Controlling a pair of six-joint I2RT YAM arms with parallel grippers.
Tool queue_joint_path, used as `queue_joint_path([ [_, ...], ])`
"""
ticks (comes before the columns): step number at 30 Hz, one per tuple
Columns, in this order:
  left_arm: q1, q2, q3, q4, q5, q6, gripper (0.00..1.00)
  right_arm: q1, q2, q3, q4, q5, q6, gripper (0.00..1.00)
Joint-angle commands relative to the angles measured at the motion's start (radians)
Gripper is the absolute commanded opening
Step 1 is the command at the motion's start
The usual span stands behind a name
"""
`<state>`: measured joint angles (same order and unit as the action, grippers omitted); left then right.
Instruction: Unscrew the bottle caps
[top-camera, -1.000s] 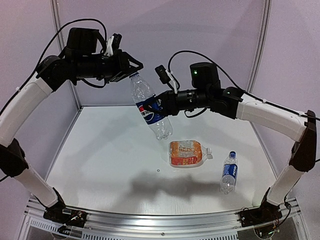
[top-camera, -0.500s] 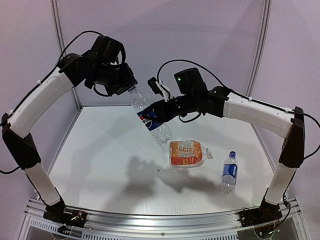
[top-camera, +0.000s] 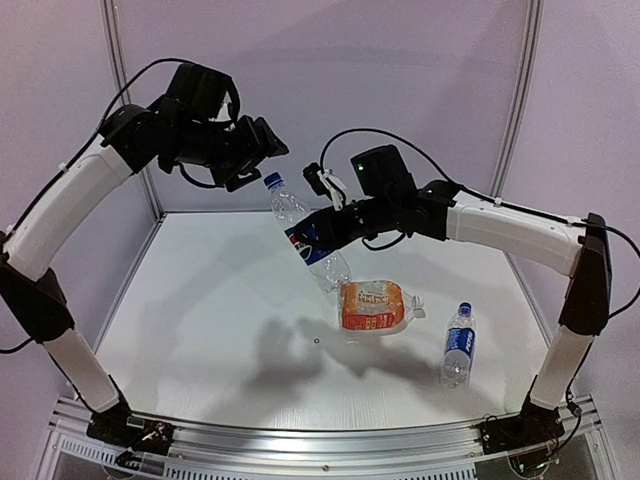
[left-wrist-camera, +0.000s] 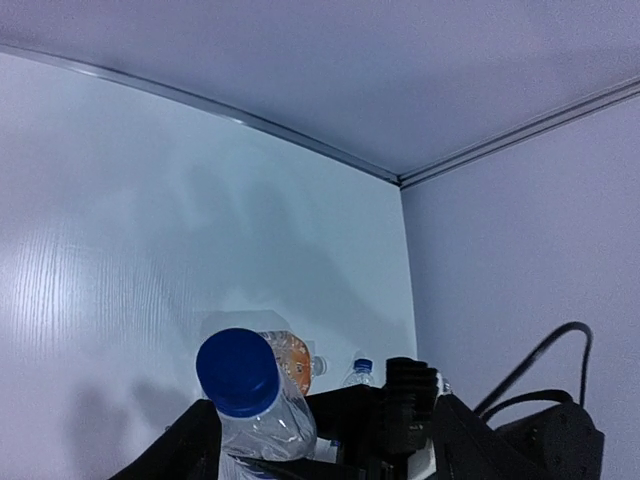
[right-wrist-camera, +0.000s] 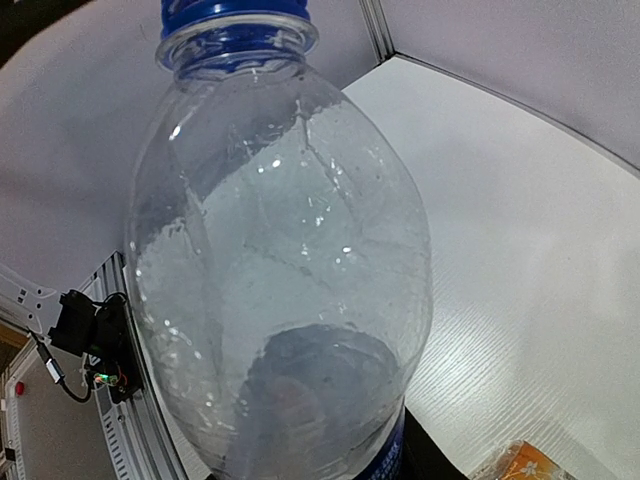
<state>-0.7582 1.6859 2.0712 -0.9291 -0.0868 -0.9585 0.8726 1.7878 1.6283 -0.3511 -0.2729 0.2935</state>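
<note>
A clear bottle (top-camera: 290, 210) with a blue label hangs tilted above the table, its blue cap (top-camera: 272, 181) pointing up and left. My right gripper (top-camera: 320, 232) is shut on it at the label. In the right wrist view the bottle (right-wrist-camera: 280, 250) fills the frame with the cap (right-wrist-camera: 235, 14) at the top, and it hides my fingers. My left gripper (top-camera: 258, 152) stands open just above and left of the cap, not touching it. The left wrist view looks down on the cap (left-wrist-camera: 238, 372), which is still on the neck.
A squat orange-labelled bottle (top-camera: 373, 306) lies on the table, its whitish cap (top-camera: 418, 311) pointing right. A slim blue-labelled bottle (top-camera: 458, 346) with a blue cap (top-camera: 465, 308) lies near the right arm. Metal posts and walls enclose the white table (top-camera: 200, 310).
My left gripper was shut on the blue cap; it has opened and drawn back up and to the left. The right arm has lowered the bottle slightly.
</note>
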Motion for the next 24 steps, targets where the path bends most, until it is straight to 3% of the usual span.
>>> queue_joint_path([
  [1, 0.028, -0.135, -0.087, 0.076, 0.033, 0.049, 0.71, -0.003, -0.055, -0.018, 0.013, 0.02, -0.001, 0.35],
  [6, 0.09, -0.32, -0.315, 0.248, 0.105, 0.145, 0.73, -0.002, -0.074, -0.016, 0.029, -0.01, 0.002, 0.35],
  [12, 0.128, -0.451, -0.519, 0.497, 0.349, 0.439, 0.75, -0.003, -0.139, -0.063, 0.162, -0.233, 0.046, 0.37],
  [17, 0.141, -0.434, -0.493, 0.567, 0.577, 0.478, 0.75, -0.003, -0.154, -0.095, 0.293, -0.392, 0.125, 0.37],
  [24, 0.122, -0.344, -0.421, 0.612, 0.646, 0.457, 0.73, -0.002, -0.159, -0.111, 0.321, -0.437, 0.139, 0.37],
])
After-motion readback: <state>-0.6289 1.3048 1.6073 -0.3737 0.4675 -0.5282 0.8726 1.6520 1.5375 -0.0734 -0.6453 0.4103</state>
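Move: The blue cap of the held bottle sits about 4 cm straight below the left hand, free of its open fingers. From the right hand, gripping that bottle at its label, the cap is some 4 cm ahead, 6 cm left and 8 cm above. The orange-label bottle lies about 7 cm back, 22 cm right and 36 cm below the left hand; the second blue-capped bottle lies roughly 17 cm back, 41 cm right of that hand, equally low. Both hands rise some 9 cm and draw back, right keeping the bottle, open left swinging left, then right. ##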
